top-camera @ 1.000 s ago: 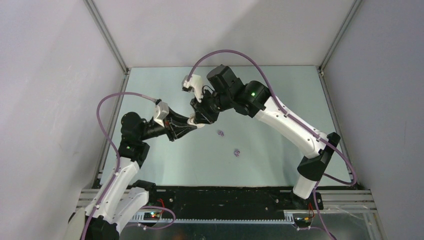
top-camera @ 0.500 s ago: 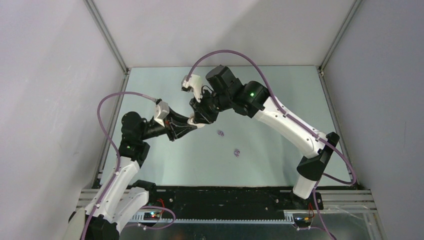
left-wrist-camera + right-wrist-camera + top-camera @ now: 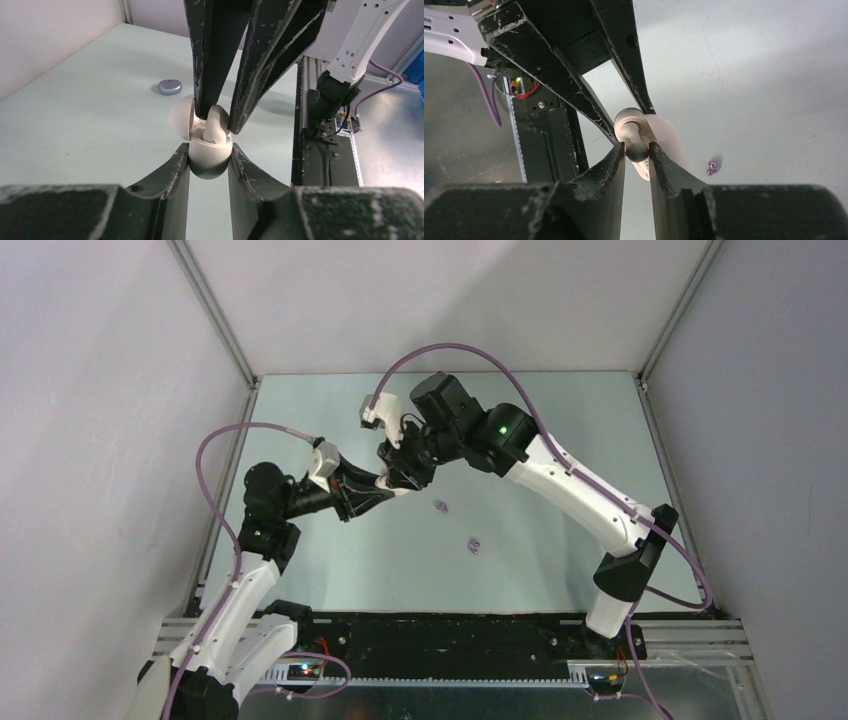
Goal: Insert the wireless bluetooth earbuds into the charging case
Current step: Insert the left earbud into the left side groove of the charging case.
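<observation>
A white charging case (image 3: 210, 152) with its lid (image 3: 181, 117) swung open is held above the table, my left gripper (image 3: 210, 161) shut on its lower half. From above, my right gripper (image 3: 215, 124) pinches a white earbud (image 3: 216, 127) whose tip sits in the case's well. In the right wrist view the same earbud (image 3: 636, 149) lies between the right gripper's (image 3: 637, 151) fingertips, with the case (image 3: 670, 142) behind. From the top view both grippers meet at mid-table (image 3: 395, 485). Two purple earbuds (image 3: 441, 506) (image 3: 475, 545) lie on the table.
A closed purple case (image 3: 170, 87) rests on the table further off in the left wrist view. A purple earbud (image 3: 712, 168) shows on the table right of the right fingers. White walls enclose the table on three sides.
The right wrist has barely moved over the case. The left arm has stayed still with the case.
</observation>
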{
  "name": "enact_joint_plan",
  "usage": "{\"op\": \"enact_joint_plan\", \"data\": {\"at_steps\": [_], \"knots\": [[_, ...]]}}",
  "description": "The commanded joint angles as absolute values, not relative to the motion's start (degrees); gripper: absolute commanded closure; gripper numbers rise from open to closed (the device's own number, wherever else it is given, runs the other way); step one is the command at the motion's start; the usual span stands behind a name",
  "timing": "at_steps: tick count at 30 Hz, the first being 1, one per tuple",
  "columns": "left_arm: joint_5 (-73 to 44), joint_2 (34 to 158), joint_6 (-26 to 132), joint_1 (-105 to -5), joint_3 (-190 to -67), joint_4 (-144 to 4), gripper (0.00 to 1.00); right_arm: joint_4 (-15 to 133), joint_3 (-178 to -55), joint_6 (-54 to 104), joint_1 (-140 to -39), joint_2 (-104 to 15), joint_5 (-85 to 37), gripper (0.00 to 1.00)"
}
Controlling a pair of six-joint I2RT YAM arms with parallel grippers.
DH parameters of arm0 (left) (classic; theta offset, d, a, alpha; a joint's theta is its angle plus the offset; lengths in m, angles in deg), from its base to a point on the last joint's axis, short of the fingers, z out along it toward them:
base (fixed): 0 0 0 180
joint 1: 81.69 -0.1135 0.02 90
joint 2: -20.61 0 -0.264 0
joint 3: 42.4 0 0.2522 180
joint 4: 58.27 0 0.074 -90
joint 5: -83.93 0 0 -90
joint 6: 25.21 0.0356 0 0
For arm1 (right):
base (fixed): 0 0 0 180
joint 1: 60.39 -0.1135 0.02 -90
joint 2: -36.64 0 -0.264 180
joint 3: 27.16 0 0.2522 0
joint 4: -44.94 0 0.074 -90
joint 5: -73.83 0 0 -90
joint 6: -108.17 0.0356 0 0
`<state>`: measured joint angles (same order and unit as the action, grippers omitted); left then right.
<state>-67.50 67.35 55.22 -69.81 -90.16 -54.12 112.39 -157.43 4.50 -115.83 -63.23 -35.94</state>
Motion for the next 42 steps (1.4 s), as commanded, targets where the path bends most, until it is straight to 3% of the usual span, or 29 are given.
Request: {"op": "enact_joint_plan", "data": {"at_steps": [1, 25, 28, 31, 33, 42], "knots": [[-68.93, 67.19, 55.2, -69.46, -92.82, -51.61, 1.0, 110.61, -159.4, 2.13, -116.28, -61.51, -34.1, 0.7], [-69.27, 67.75, 51.86, -69.41, -92.91, -49.39, 1.0, 105.47, -156.0, -0.84, -114.97, -55.35, -34.18, 0.6], [-69.32, 67.52, 51.89, -69.44, -92.9, -49.75, 1.0, 103.81, -153.59, -1.04, -113.41, -53.24, -37.86, 0.45], [-69.3, 67.41, 52.21, -69.43, -92.84, -49.95, 1.0, 103.62, -148.9, -5.55, -112.17, -50.27, -44.97, 0.13], [-69.38, 67.35, 53.26, -69.47, -93.03, -50.68, 1.0, 103.57, -145.04, -8.59, -111.8, -48.9, -46.27, 0.03], [-69.35, 67.71, 53.36, -69.42, -94.01, -51.49, 1.0, 100.42, -140.75, -11.25, -112.51, -52.27, -47.16, 0.01]]}}
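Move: Just beyond the right fingertips, which straddle the left earbud already in its groove, lies the open charging case, its middle about 2 cm left and 1 cm below, level fore and aft. The case's raised lid stands some 3 cm ahead and 2 cm left. Down on the table, about 30 cm below, the nearer purple stud lies about 5 cm ahead and 10 cm right. The left hand grips the case, whose middle is roughly 2 cm to that hand's right. Easing its fingers a little wider around the earbud, the right hand comes free and rises about 4.5 cm off the case, then swings right and slightly back while opening wide. It sinks again to nearly its starting height, ending some 4 cm to the right, turned about 10 degrees counter-clockwise. The left hand keeps its grip on the case and holds still. ##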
